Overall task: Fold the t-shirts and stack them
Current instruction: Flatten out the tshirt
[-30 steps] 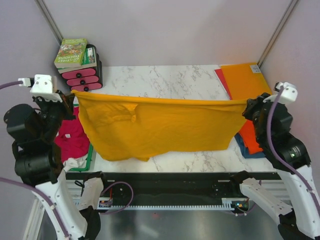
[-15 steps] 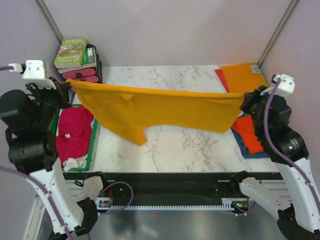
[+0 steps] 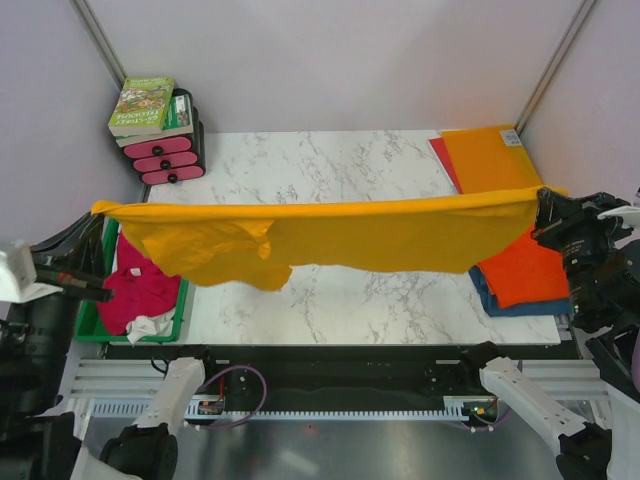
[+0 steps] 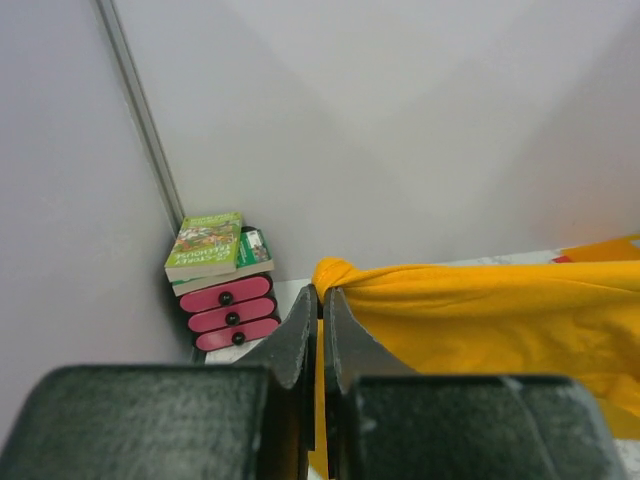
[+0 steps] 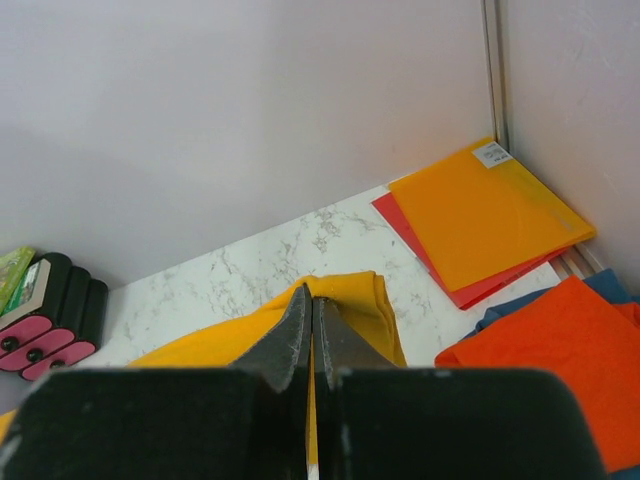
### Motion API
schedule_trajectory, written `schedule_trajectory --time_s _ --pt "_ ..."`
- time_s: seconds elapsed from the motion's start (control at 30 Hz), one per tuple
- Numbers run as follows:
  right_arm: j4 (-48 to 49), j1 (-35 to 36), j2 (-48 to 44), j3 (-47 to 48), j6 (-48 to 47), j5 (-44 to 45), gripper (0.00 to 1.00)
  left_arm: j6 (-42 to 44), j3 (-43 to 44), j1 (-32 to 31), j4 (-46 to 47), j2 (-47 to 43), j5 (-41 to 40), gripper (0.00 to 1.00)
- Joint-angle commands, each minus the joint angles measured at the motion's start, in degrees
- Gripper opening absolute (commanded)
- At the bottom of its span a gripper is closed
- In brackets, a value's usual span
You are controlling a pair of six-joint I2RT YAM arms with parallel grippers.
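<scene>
The golden-orange t-shirt [image 3: 350,235] hangs stretched in the air across the table, held at both upper corners. My left gripper [image 3: 100,209] is shut on its left corner; in the left wrist view the jaws [image 4: 321,292] pinch a bunched fold of the cloth [image 4: 500,310]. My right gripper [image 3: 543,204] is shut on the right corner, and its wrist view shows the jaws [image 5: 311,295] closed on the cloth [image 5: 375,300]. A red-orange t-shirt [image 3: 525,270] lies folded on a blue one [image 3: 487,297] at the right. A magenta-pink t-shirt [image 3: 135,285] lies crumpled in the green tray [image 3: 184,300] on the left.
Books on a black organiser with pink drawers [image 3: 160,150] stand at the back left corner. Stiff orange and red sheets [image 3: 490,155] lie at the back right. A white cloth [image 3: 150,326] sits in the tray's near end. Walls close in on three sides.
Both arms have swung outward, lifting the golden-orange shirt higher and pulling it taut. Its hanging lower part has risen off the table.
</scene>
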Motion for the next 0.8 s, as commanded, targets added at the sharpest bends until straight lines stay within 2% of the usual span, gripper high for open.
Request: schedule_trajectory --time_s 0.0,0.17,0.23,0.33,0.47,0.57,0.67,0.77 --pt "-3.1 -0.7 1.0 4.5 -1.6 1.6 0.00 2.7 2.5 -5.9 -1.6 1.2 -15.7 0.02" --pt "-2.6 -0.6 3.0 5.2 -1.6 2.3 0.00 2.7 0.4 -6.7 -1.3 1.5 -14.2 0.02" --pt "-1.8 -0.6 4.1 2.5 -0.4 2.8 0.00 1.8 -3.3 -6.8 0.0 2.3 -12.5 0.02" --pt "1.5 -0.6 5.6 -4.0 1.0 3.2 0.00 1.5 -11.6 -6.8 4.0 3.0 -8.8 0.02" --pt "10.2 -0.6 9.2 -17.0 2.8 2.6 0.00 1.6 -30.6 -6.8 13.9 3.8 -6.2 0.02" --pt "17.2 -0.6 14.0 -24.5 4.0 2.9 0.00 2.3 -41.7 -6.7 22.3 7.4 -5.2 0.02" --pt "24.6 -0.9 20.9 -29.5 5.0 2.7 0.00 3.0 -49.3 -6.9 29.8 13.8 -4.5 0.02" --pt "30.1 -1.6 29.6 -30.5 5.3 2.4 0.00 3.7 -53.1 -6.7 36.7 19.5 -4.5 0.02"
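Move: I'm holding the mustard t-shirt stretched between both hands, high up. The middle of the bare tabletop is about 24 cm ahead, 28 right and 45 below my left hand; from my right hand it's some 15 ahead, 30 left and 36 down. The green bin lies 10 cm ahead and 20 left of my left hand. The orange cloth lies about 7 ahead and 18 right of my right hand, the yellow folder 35 ahead and 15 right. I keep both top corners of the t-shirt pinched and, after a slight hitch back, swing both hands down and forward together towards the bare tabletop, speeding up as I go. My left drops about 28 cm while reaching 23 forward; my right drops about 25 with 15 forward, easing left. Both wrists tip fingers-down, some 35 to 40 degrees. ##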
